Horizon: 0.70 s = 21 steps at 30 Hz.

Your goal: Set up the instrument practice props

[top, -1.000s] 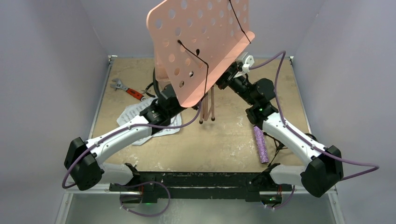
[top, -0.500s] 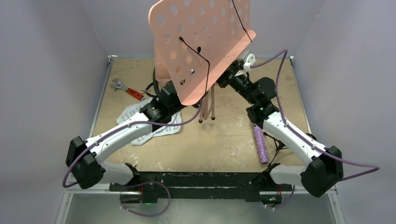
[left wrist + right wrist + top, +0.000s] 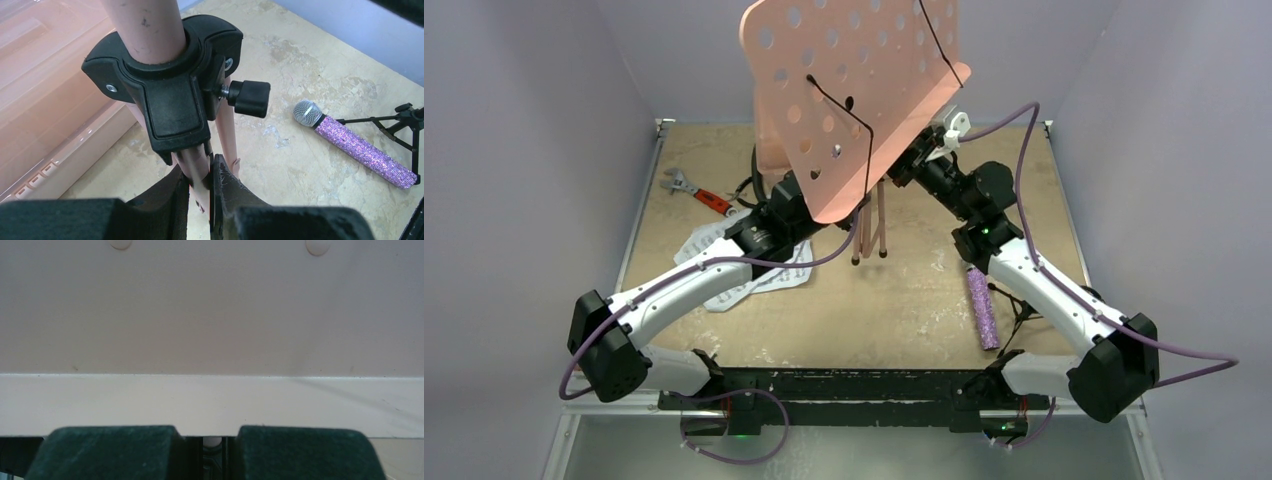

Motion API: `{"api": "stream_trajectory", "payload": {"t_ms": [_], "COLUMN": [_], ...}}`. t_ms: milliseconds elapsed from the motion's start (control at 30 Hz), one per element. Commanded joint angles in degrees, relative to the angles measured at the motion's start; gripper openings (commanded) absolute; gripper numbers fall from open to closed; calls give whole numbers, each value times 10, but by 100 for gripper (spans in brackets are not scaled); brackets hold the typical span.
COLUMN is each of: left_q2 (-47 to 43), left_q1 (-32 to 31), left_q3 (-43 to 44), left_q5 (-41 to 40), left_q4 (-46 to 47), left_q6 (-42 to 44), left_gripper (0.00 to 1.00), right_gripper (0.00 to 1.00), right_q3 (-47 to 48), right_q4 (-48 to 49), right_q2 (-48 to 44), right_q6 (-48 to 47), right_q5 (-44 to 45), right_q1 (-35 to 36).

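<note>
The pink perforated music stand [image 3: 854,90] is off the table, tilted, its plate high at the back centre and its folded legs [image 3: 869,225] hanging together. My left gripper [image 3: 200,172] is shut on one pink leg just below the black hub [image 3: 165,85]. My right gripper [image 3: 206,432] is shut under the plate's bottom lip [image 3: 210,400]; in the top view it sits at the plate's lower right edge [image 3: 906,165]. The purple glittery microphone [image 3: 982,308] lies on the table under my right arm, next to the black mic stand [image 3: 400,120]. White sheet-music pages [image 3: 734,285] lie under my left arm.
A pink translucent box [image 3: 45,100] stands at the back behind the stand. A red-handled wrench [image 3: 696,190] lies at the back left. Purple cables loop from both arms. Walls close in the table [image 3: 904,300] on both sides and at the back.
The stand's plate has shifted slightly right and up, and my left arm has edged right with it. Both grips are unchanged.
</note>
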Motion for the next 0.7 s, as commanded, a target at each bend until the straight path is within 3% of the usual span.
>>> {"api": "stream_trajectory", "payload": {"t_ms": [0,667], "left_q2": [28,13], "left_q1": [-5,-16], "left_q3": [7,-50], "left_q5": [-16,61], "left_q4": [-131,-101], "left_q6": [46,105], "left_gripper": [0,0], "right_gripper": [0,2], "right_q3": [80,-130], "right_q4": [203,117], "right_q2": [-60,-164], "right_q6": [-30,-51], "right_q5": [6,-30], "right_q1": [1,1]}}
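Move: The music stand hangs upright between both hands, its feet still a little above the table. The bare table spot it goes to lies about 3 cm back, 3 cm right and 28 cm below the left hand, and some 4 cm back, 2 cm right and 46 cm below the right. From the left hand, the pink case lies about 25 cm ahead and 2 cm left; the microphone 12 cm back and 23 cm right; the sheet music 4 cm back and 22 cm left, all down on the table. The music stand is carried down and back with a lesser drift to the right, about 5 cm in all, both arms moving together after a brief hold. Most of the sinking comes first, then it levels off while still travelling back. The left fingers keep the tube pinched just under the black hub, their hand swinging some 10 degrees clockwise; the right stays shut on the neck under the perforated desk. ##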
